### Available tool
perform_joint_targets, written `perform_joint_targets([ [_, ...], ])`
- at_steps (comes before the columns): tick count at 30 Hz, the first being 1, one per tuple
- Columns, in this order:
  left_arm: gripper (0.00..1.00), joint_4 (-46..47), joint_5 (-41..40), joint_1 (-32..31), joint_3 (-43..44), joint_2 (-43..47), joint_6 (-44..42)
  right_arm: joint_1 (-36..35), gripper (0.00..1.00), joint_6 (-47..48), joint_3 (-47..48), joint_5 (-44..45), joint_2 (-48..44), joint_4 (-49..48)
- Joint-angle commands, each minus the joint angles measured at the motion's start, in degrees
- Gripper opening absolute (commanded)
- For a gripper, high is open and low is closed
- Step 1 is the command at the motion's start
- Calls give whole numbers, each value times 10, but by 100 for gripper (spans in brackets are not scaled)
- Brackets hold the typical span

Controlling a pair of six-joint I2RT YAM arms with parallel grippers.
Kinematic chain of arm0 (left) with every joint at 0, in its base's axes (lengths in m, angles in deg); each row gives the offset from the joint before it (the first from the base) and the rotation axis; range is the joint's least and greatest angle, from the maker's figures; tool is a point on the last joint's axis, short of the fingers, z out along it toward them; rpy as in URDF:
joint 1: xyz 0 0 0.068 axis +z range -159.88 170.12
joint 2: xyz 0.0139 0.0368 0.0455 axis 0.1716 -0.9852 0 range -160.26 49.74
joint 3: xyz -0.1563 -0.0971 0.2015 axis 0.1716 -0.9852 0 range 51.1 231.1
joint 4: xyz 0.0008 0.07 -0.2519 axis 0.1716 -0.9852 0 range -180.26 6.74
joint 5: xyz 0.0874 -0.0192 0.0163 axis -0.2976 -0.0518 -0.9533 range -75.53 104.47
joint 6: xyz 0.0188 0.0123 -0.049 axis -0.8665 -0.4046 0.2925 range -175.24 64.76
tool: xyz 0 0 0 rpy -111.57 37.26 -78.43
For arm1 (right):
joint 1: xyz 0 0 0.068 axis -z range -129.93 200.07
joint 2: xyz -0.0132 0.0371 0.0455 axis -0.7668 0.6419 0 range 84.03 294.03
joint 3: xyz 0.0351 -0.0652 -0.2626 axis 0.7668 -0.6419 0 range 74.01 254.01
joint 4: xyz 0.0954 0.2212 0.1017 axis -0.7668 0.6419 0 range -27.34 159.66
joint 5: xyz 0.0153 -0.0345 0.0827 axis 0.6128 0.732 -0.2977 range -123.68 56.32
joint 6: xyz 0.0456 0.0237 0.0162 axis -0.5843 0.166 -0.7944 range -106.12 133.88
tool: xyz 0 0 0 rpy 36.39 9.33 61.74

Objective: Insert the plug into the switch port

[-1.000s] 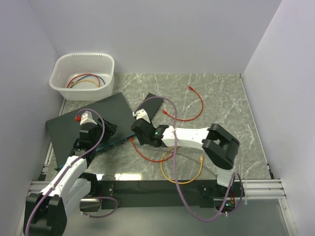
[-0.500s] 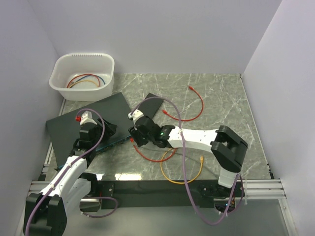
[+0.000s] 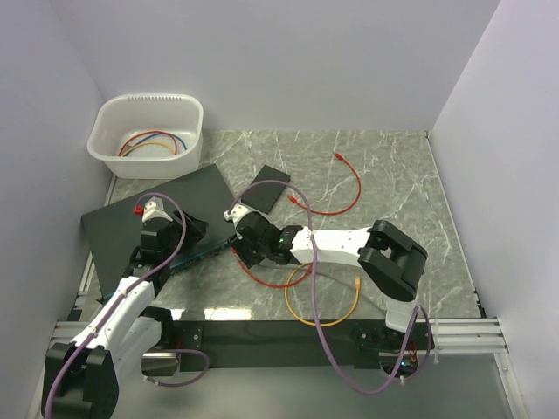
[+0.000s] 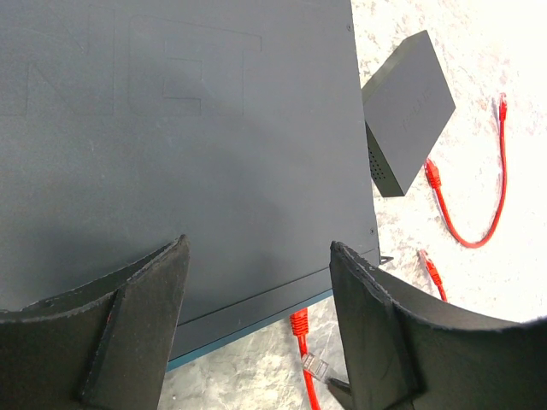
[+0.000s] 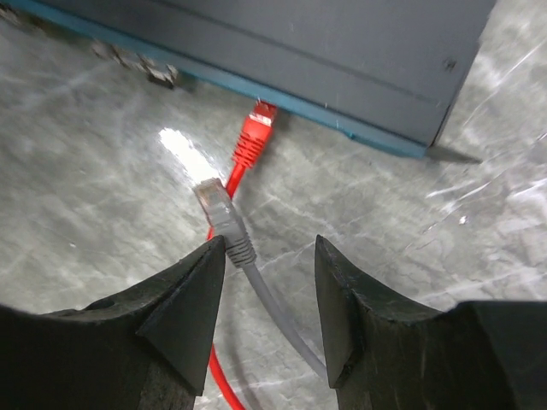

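Observation:
The switch (image 3: 157,209) is a flat black slab at the left with a teal front face (image 5: 359,128). The red plug (image 5: 254,137) butts against that face at a port; its clear tip is hidden. Its thin red cable (image 3: 262,278) trails back over the table. My right gripper (image 5: 269,256) hovers open just behind the plug. A grey cable's plug (image 5: 218,213) lies on the table by its left finger, not gripped. My left gripper (image 4: 256,248) is open over the switch's top (image 4: 171,128) near the front edge, with the red plug (image 4: 299,323) below it.
A small black box (image 3: 269,186) lies right of the switch. Another red cable (image 3: 345,188) curls to the right of it. An orange-yellow cable (image 3: 336,307) loops near the front edge. A white basin (image 3: 147,135) holding coloured cables stands at the back left.
My right gripper has shifted slightly left and toward the switch's front face, uncovering the small black box. The left arm has not moved.

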Motion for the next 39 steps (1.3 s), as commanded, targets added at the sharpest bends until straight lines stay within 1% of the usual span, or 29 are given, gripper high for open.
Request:
perform_joint_targets([
  [1, 72, 20, 9, 3, -3, -2, -7, -4, 53, 4, -5, -4, 6, -10],
  [6, 72, 20, 9, 3, -3, -2, -7, -4, 52, 4, -5, -4, 16, -13],
  [8, 72, 20, 8, 3, -3, -4, -8, -4, 49, 4, -2, -3, 22, -13],
  [12, 72, 21, 8, 3, -2, -6, -8, -4, 46, 4, 0, -9, 27, -13],
  [16, 72, 21, 8, 3, -2, -6, -8, -7, 48, 6, -9, -32, 23, -19],
  [21, 72, 20, 8, 3, -1, -7, -8, -12, 50, 8, -11, -34, 25, -19],
  [23, 72, 20, 8, 3, -1, -6, -8, -12, 49, 6, -9, -26, 28, -18],
  [25, 72, 20, 8, 3, -1, -6, -8, -12, 45, 4, -7, -17, 30, -16],
  [26, 72, 20, 8, 3, -1, -6, -8, -12, 37, 3, -6, -13, 30, -16],
  [28, 72, 20, 8, 3, -2, -6, -8, -12, 28, 2, -7, -8, 30, -16],
  [29, 72, 20, 8, 3, -1, -6, -8, -12, 21, 2, -8, -3, 28, -18],
  [31, 72, 20, 9, 3, 0, -6, -8, -11, 18, 2, -13, 16, 23, -18],
  [32, 72, 19, 8, 3, -2, -6, -8, -10, 13, 2, -13, 23, 16, -18],
  [34, 72, 19, 9, 3, -2, -5, -8, -10, 10, 3, -25, 40, 1, -21],
  [35, 72, 20, 8, 3, -2, -5, -8, -10, 7, 4, -33, 43, -24, -33],
  [37, 72, 20, 8, 3, 0, -6, -8, -9, 5, 4, -58, 40, -54, -55],
  [38, 72, 21, 9, 3, -1, -7, -8, -9, 0, 5, -66, 34, -82, -60],
  [39, 72, 21, 9, 3, -1, -9, -8, -9, 0, 7, -74, 25, -96, -65],
])
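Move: The loose grey plug lies just below the right hand, about 1 cm back, 1 cm left and some 2 cm under the hand point. The red plug already in the switch is about 3 cm ahead and 3 cm left of that hand, roughly 2 cm lower; the switch's near right corner is some 7 cm ahead and 2 cm right, about level. From the left hand the grey plug is about 12 cm right, 7 cm back and 6 cm below. The right hand sinks a little over 2 cm, easing about 1.5 cm back, to bring its half-open fingers down around the grey plug's boot, then closes them and pinches the boot with the plug's clear tip sticking out beyond the fingertips. With that grip kept, the hand draws about 2 cm to the right and begins to rise slightly, its tilt changing by only a few degrees. ##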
